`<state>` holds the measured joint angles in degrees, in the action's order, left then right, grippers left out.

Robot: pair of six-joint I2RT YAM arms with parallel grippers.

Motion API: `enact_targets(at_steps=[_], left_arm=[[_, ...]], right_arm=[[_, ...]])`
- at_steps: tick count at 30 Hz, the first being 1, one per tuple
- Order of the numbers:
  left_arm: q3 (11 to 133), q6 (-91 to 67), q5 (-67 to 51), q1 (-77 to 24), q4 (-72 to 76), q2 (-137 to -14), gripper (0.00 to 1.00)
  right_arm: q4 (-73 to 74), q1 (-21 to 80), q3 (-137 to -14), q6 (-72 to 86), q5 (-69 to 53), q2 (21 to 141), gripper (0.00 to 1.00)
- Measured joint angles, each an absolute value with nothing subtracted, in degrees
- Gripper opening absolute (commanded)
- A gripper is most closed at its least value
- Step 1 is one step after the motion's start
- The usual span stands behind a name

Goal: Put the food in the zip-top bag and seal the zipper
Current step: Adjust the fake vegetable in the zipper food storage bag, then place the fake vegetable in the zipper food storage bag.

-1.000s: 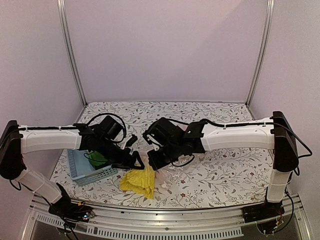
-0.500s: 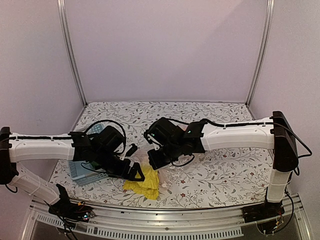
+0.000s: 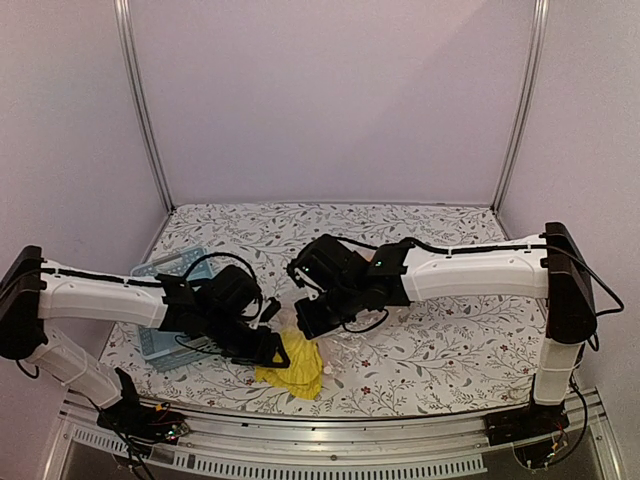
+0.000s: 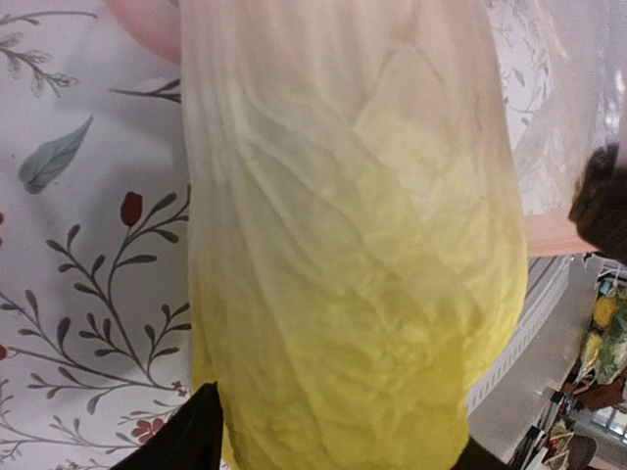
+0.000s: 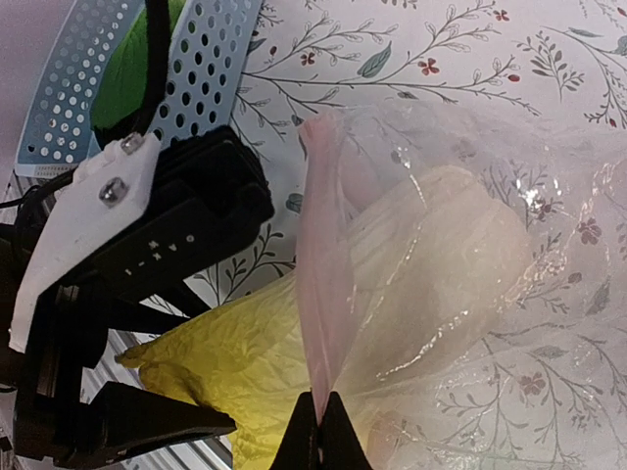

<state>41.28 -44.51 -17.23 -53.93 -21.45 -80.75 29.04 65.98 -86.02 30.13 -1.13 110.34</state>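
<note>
The pale-yellow napa cabbage (image 3: 297, 368) (image 4: 353, 274) (image 5: 225, 362) lies at the table's front. Its white stem end is inside the mouth of the clear zip-top bag (image 5: 509, 294) (image 3: 335, 348) and its leafy end sticks out. My left gripper (image 3: 272, 352) (image 4: 328, 446) is at that leafy end, one finger against each side of the cabbage. My right gripper (image 3: 308, 328) (image 5: 322, 431) is shut on the bag's pinkish zipper strip (image 5: 323, 274), holding the mouth edge up. The dark-green bok choy (image 5: 132, 73) lies in the basket. No round fruit shows.
The light-blue slotted basket (image 3: 160, 272) (image 5: 211, 69) stands at the left, partly under my left arm. The table's front rail (image 3: 330, 440) runs just below the cabbage. Metal frame posts stand at the back corners.
My left arm has moved lower and a little toward the table's front, and its fingers have closed in on the cabbage's leafy end. The cabbage has slid slightly right toward the bag. The right arm has stayed still.
</note>
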Motion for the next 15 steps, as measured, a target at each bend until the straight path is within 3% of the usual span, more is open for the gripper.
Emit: enact_targets(at_steps=[8, 15], left_arm=[[41.98, -44.34, -16.84, -54.5, -20.49, -80.93, 0.26], [45.69, -42.87, -12.16, -54.59, -24.03, -77.38, 0.19]], right_arm=[[29.04, 65.95, -86.02, 29.45, -2.28, 110.34, 0.0], [29.08, 65.91, -86.02, 28.42, -4.36, 109.89, 0.0]])
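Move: Between the left hand's open fingers lies the yellow end of the fake vegetable; its middle is about 5 cm to the right, 3 cm ahead and 1 cm lower. The bag mouth is some 5 cm right, 4 cm ahead and 4 cm above, and the basket roughly 20 cm left, 8 cm ahead and 3 cm lower. From the right hand, gripping the zipper edge, the vegetable's middle is about 3 cm back, level sideways and 6 cm below. Closing on the yellow leafy end first, the left fingers go from well open to nearly shut and pinch it; then the hand rises about 4 cm and eases 2 cm forward, lifting that end towards the bag mouth, with a slight wrist tilt. Meanwhile the right hand keeps its pinch on the zipper edge, holding the mouth up almost in place. ##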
